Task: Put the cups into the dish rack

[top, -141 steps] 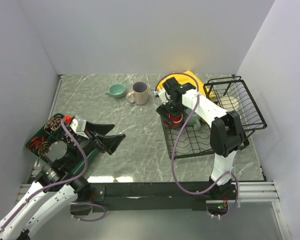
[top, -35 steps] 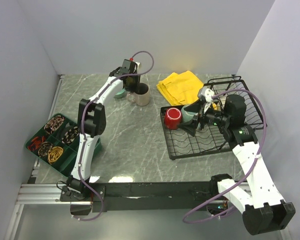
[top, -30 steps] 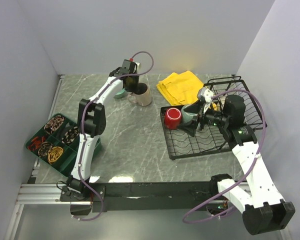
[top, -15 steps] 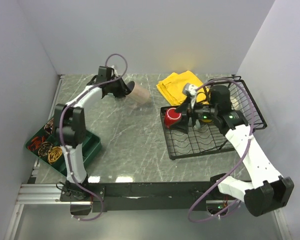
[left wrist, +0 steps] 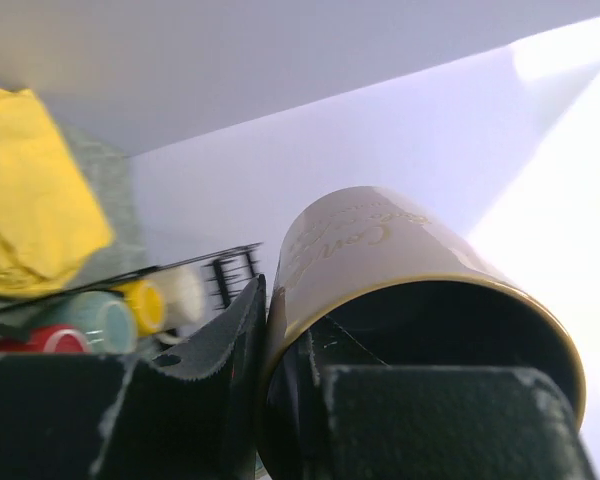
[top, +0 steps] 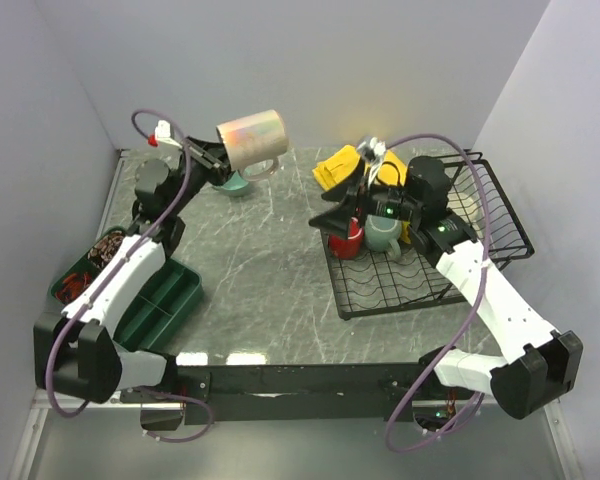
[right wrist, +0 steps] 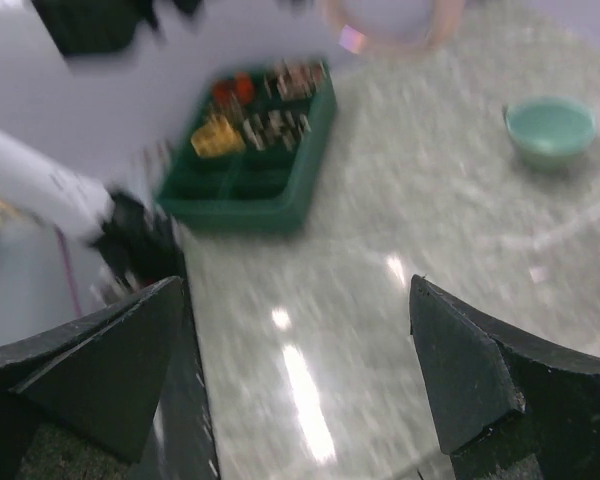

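Observation:
My left gripper (top: 218,160) is shut on the beige-pink mug (top: 252,138) and holds it tilted, high above the table's back left. In the left wrist view one finger (left wrist: 220,360) is outside the mug's (left wrist: 400,270) wall and the other is inside. The small teal cup (top: 235,184) sits on the table below it and also shows in the right wrist view (right wrist: 550,130). My right gripper (top: 328,212) is open and empty at the left edge of the black dish rack (top: 420,285). The rack holds the red mug (top: 346,241) and the grey-teal mug (top: 383,238). Yellow (left wrist: 145,303) and cream (left wrist: 185,290) mugs show in the rack.
A yellow cloth (top: 340,165) lies behind the rack. A dark green compartmented tray (top: 155,298) sits at the front left and also shows in the right wrist view (right wrist: 250,150). The raised wire basket (top: 485,205) is at the right, near the wall.
My left gripper has taken hold of the beige-pink mug and lifted it off the table. My right gripper has swung left from over the rack, still open.

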Motion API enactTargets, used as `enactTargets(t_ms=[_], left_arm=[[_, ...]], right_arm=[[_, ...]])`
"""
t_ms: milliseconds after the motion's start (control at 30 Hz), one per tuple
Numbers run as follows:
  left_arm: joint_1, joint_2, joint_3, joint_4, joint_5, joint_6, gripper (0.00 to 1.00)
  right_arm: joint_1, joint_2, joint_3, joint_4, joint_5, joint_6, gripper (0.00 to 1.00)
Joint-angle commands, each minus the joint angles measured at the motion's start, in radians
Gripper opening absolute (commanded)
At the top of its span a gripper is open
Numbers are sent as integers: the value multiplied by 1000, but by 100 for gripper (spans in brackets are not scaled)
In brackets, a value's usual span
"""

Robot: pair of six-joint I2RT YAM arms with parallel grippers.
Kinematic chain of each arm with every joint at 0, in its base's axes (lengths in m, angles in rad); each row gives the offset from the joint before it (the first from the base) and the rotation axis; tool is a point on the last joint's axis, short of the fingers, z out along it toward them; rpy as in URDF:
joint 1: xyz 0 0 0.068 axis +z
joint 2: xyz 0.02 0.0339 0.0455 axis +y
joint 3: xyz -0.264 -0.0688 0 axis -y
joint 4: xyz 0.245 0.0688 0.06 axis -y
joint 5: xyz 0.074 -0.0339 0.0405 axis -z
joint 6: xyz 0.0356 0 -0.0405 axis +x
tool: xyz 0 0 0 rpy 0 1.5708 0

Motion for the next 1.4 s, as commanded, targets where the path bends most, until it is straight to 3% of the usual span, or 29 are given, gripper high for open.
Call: enactTargets(t_ms=[0,167,267,500,900,1100,1200,1367], left_arm=[[-37,-80,-72,298,-130,-316,1],[-104,-100,-81,333,-153,-357,1],[-130,-111,-93,361,-164,-385,1],[-173,-146,-90,343,-184,-376,1],[-270,-152,-147,373,-202,-419,1],[-299,-128,-148,396,-208,-429,1],[-313,-123,-148,392,-211,-423,1],[-328,-121,-141,346,-216,-388,1]], right_arm=[[23,38,14,392,-20,404,100],[78,162,157,385,-56,502,100],[88,175,150,414,-40,534,100],[89,146,104,363,-29,445,100],[94,202,114,627,-123,689,99],[120,202,96,676,-140,732,84],[126,199,90,675,-138,732,68],[127,199,88,673,-132,746,53]])
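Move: The pink cup hangs by its rim in the left hand, its middle about 4 cm ahead, 4 right and 3 above. The open right gripper it goes to is some 20 cm right of the left hand, 7 back and 5 lower. From the right hand the cup lies roughly 11 cm ahead, 16 left and 8 up; the racked red cup is 13 ahead, 5 right and 27 below, the racked teal cup 14 ahead, 13 right, equally low. The pink cup, still pinched by its rim, is carried back about 9 cm and right about 7 towards the right gripper, rising slightly while the left wrist rolls its fingertips to the right and up. The right hand comes up and left to meet it, then creeps higher, tilting its fingertips up, and half closes its wide-open fingers around the handle beneath the cup. ##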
